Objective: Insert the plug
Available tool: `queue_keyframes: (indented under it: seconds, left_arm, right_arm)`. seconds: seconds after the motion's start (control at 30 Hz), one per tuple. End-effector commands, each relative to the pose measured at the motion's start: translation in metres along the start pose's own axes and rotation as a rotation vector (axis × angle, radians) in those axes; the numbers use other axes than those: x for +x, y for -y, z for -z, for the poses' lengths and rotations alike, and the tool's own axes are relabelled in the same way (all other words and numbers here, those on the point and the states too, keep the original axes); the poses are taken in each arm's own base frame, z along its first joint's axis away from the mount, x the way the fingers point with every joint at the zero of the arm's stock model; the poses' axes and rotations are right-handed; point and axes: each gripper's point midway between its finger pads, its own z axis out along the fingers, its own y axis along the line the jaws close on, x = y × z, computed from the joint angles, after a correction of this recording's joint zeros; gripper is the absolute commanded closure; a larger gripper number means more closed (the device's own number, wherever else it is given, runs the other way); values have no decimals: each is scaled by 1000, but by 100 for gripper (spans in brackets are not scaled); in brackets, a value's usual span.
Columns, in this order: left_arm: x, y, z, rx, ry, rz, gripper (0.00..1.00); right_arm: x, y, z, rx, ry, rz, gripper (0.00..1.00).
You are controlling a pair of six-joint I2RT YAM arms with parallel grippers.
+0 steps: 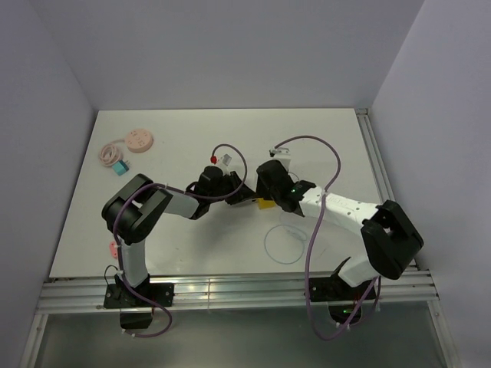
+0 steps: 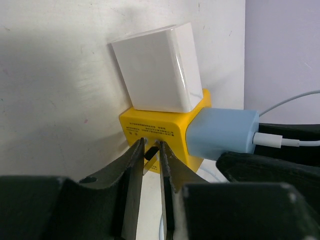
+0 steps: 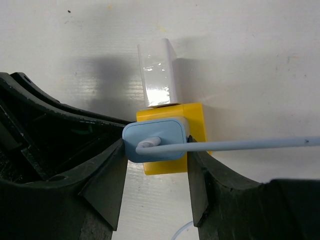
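Note:
A yellow cube adapter [image 2: 155,132] lies on the white table, with a white charger [image 2: 157,67] seated in its upper face. The light-blue plug [image 2: 222,132] sits flush against the adapter's right face, its white cable [image 3: 250,145] trailing off to the right. My right gripper [image 3: 156,151] is shut on the blue plug [image 3: 155,140], one finger on each side. My left gripper [image 2: 151,150] is part open at the adapter's near face. From above, both grippers meet at the adapter [image 1: 265,204] in mid-table.
A pink disc [image 1: 140,140], a coiled pink cable [image 1: 111,153] and a teal block [image 1: 120,168] lie at the back left. A red-tipped piece [image 1: 213,159] and small white parts [image 1: 278,152] are part of the grippers. The white cable's loop [image 1: 282,244] lies in front of them.

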Motion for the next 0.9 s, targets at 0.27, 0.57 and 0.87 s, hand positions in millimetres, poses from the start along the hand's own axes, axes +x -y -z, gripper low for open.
queue_keyframes:
  seconds: [0.27,0.57,0.87]
  left_arm:
    - [8,13,-3,49,-38,-11,76]
    - [1,7,13,23,6,-15,36]
    - [-17,19,57,-22,119,-70,17]
  right_arm:
    - [153,46,0,145,-478,132,100]
    - [153,39,2,78,-437,68,100]
    - [87,18,8,56,-259,105,80]
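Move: Between the left fingers are the yellow adapter's prongs; the adapter's middle lies about 4 cm to this hand's right, 1 cm farther out and level with it in height. The right hand holds the pale blue plug against the adapter, whose middle is some 2 cm ahead of that hand, 1 cm to its right and 4 cm below. The white block sits about 6 cm beyond the adapter's middle and 1 cm left of it. Keeping its grip on the plug, the right hand bears it against the yellow adapter, going about 1 cm forward and left and a little down, then another 1 cm left and up, fingertips tilting up slightly. The left hand stays on the prongs with barely a drift, then opens wide and backs off them some 3 cm left, with 2–3 cm back and up. ##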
